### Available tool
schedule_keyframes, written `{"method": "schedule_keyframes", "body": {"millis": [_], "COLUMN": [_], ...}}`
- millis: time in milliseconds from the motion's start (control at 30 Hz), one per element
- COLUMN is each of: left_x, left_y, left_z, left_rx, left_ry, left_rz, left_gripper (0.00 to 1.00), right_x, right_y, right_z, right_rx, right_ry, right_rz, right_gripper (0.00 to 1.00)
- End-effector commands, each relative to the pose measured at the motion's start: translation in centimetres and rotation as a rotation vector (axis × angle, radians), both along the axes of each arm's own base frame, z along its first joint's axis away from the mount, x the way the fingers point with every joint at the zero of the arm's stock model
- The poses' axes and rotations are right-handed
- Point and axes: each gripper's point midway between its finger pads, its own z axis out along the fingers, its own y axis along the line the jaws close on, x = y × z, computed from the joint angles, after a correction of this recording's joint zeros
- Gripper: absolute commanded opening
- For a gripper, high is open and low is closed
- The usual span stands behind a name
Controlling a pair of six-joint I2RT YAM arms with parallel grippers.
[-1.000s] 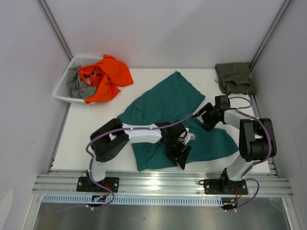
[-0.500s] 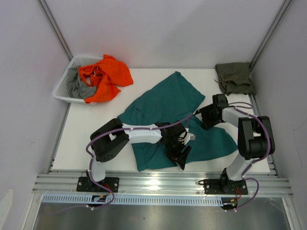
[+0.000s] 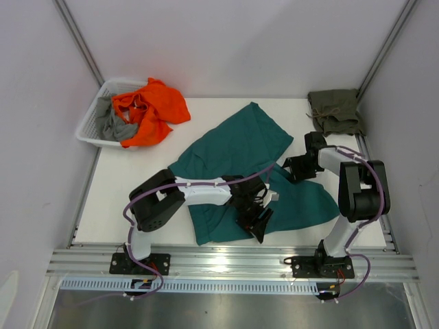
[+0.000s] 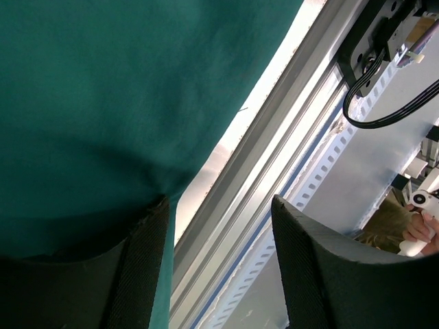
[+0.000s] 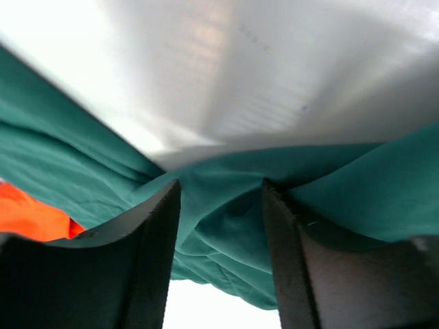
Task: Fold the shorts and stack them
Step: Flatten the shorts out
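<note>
The teal-green shorts lie spread and rumpled over the middle of the table. The olive-green shorts sit folded at the back right corner. My left gripper rests at the teal pair's front hem. In the left wrist view the left gripper is open, with one finger against the cloth edge and only the table rail in the gap. My right gripper is low at the teal pair's right side. In the right wrist view the right gripper stands open astride a raised fold of teal cloth.
A white basket at the back left holds an orange garment and a grey one. The aluminium rail runs along the near table edge, just past my left gripper. Walls close in both sides.
My right gripper has dropped closer onto the teal shorts and its jaws have narrowed around the fold. The left arm has stayed where it was.
</note>
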Motion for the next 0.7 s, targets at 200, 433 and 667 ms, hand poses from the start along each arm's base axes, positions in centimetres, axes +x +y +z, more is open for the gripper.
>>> {"method": "schedule_keyframes", "body": {"millis": [200,433,667], "left_x": [-0.8,-1.0,-1.5], "left_y": [0.8,0.9,0.7], "left_z": [-1.3,-1.3,-1.4], "left_rx": [0.057,0.058,0.057], "left_ry": [0.029,0.032,0.041], "left_rz": [-0.010,-0.013,-0.026], "left_gripper": [0.63,0.62,0.62], "right_x": [-4.8,-1.4,5.1], "right_y": [-6.9,-8.8,-8.9], "right_z": [-4.5,-3.3,0.0], "right_rx": [-0.298,-0.446,-0.611], "right_ry": [0.344,0.271,0.095], "right_rz": [-0.103,-0.023,0.098], "right_gripper": [0.34,0.00,0.00]}}
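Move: My right fingers, part open and low over the teal shorts, have the top edge of the nearer leg, the edge they will pinch, about 3 cm to their right and 1 cm below. The near corner of the other leg lies some 12 cm ahead, the nearer leg's hem about 12 cm back and 16 cm right, and the folded olive shorts some 25 cm ahead and 17 cm right. From my left hand that pinch edge is roughly 22 cm ahead and 14 cm right. I slide my right hand rightward, sinking slightly while the fingers shut on the leg's top edge, then pull that pinched cloth forward and right towards the olive shorts, about 6 cm right and 3.5 cm forward in all, the fingertips swinging some 25 degrees to the right. My left hand stays put, half open, one fingertip still pressed on the cloth by the table's front edge. ##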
